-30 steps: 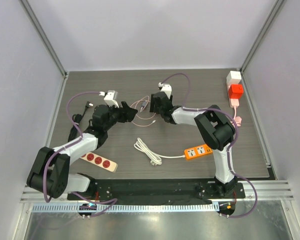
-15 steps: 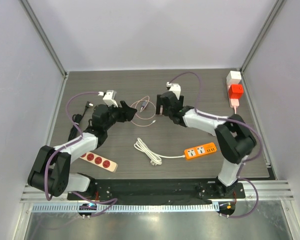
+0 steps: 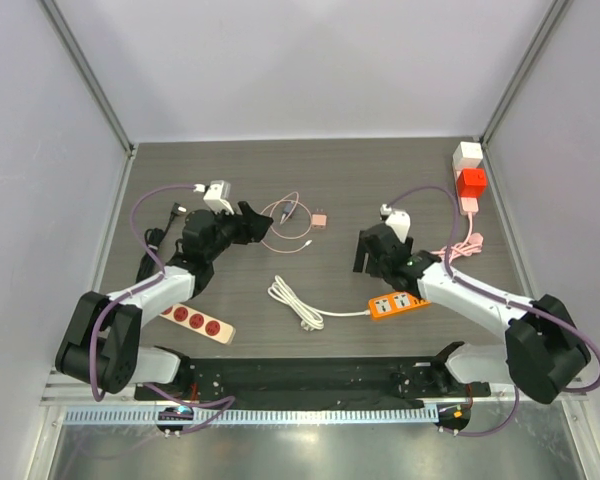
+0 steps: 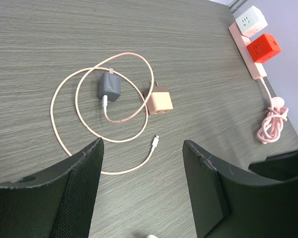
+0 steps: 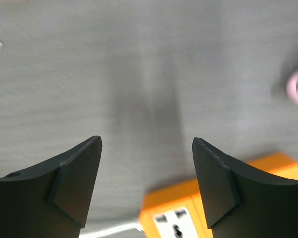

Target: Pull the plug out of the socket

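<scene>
A grey plug (image 4: 109, 87) on a looped pink cable (image 4: 62, 121) lies on the table beside a small pink cube socket (image 4: 160, 100). The two are apart, with a strand of the cable between them. In the top view the grey plug (image 3: 293, 210) and the pink cube socket (image 3: 320, 219) sit mid-table. My left gripper (image 3: 250, 222) (image 4: 143, 148) hovers open just left of them, holding nothing. My right gripper (image 3: 363, 255) (image 5: 146, 144) is open and empty, well right of the cube, above the orange power strip (image 5: 223, 213).
The orange power strip (image 3: 398, 302) has a coiled white cord (image 3: 295, 303). A cream strip with red sockets (image 3: 197, 322) lies near left. A pink strip (image 3: 470, 203) with white and red cubes sits at the far right, its pink cord (image 3: 470, 245) bundled below.
My right arm has drawn back from the pink cube toward the near right, over the orange strip, leaving the cube on the table. The left arm has stayed put.
</scene>
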{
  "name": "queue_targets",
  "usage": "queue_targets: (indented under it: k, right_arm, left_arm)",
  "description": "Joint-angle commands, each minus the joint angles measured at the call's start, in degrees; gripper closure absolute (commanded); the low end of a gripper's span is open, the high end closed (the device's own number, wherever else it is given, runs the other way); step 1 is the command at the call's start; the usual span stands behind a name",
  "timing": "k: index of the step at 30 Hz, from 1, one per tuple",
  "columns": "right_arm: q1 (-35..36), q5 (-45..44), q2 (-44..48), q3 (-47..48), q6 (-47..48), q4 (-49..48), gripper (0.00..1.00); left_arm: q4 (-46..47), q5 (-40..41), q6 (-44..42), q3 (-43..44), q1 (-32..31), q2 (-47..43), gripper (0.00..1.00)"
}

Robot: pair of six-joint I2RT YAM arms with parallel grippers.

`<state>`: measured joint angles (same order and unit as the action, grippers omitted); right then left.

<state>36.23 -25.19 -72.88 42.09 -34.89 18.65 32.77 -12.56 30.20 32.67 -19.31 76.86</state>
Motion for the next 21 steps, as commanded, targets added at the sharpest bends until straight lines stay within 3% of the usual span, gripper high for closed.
queue_targets:
  k: [1, 2, 3, 6, 14, 16, 18, 21]
  right_arm:
    - [-0.1, 2.34, 3.79, -4.2, -5.53, 4.11, 0.22]
    - [-0.1, 3.56, 4.41, -5.16, -6.14, 4.2, 0.24]
    - [0.42, 4.09, 5.81, -5.35, -6.59, 4.46, 0.36]
    - [4.53, 2.35, 8.62, -5.79, -8.25, 5.25, 0.5]
    - [10.35, 1.11, 3.81, -1.66, -8.43, 7.8, 0.51]
    - [10.44, 1.81, 2.31, -2.0, -10.96, 7.28, 0.55]
    - [10.44, 1.29, 1.69, -4.11, -12.91, 5.88, 0.71]
    - [10.44, 0.41, 0.99, -5.17, -14.84, 4.38, 0.75]
  left_arm:
    - [3.52, -0.89, 0.92, 0.12, 0.5, 0.04, 0.34]
    - [3.87, -1.06, 1.09, 0.12, 0.5, 0.39, 0.34]
    - [4.05, -1.33, 1.44, 0.12, 0.5, 0.83, 0.34]
    - [5.63, -2.03, 3.11, 0.21, 0.5, 2.41, 0.34]
    - [7.3, -3.62, 4.52, 0.56, 0.59, 4.7, 0.35]
    - [7.13, -3.44, 4.43, 0.56, 0.59, 4.35, 0.35]
    - [7.13, -3.53, 4.35, 0.56, 0.68, 4.18, 0.35]
    - [7.04, -3.62, 4.35, 0.47, 0.68, 4.17, 0.35]
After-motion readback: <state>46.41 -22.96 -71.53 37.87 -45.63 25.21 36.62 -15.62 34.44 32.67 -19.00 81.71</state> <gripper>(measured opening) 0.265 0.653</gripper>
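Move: From the right hand, the orange socket's middle lies about 7 cm back, 4 cm to the right and 6 cm below, with its cord end reaching left. At the same depth below, the white cable bundle is some 6 cm back and 18 cm left, and the pink cable about 8 cm ahead and 16 cm right. From the left hand, the socket is roughly 12 cm back, 28 cm right and 13 cm below. The right hand draws back about 7 cm to the orange socket's cord end, sinking slightly, fingers mostly closing. ##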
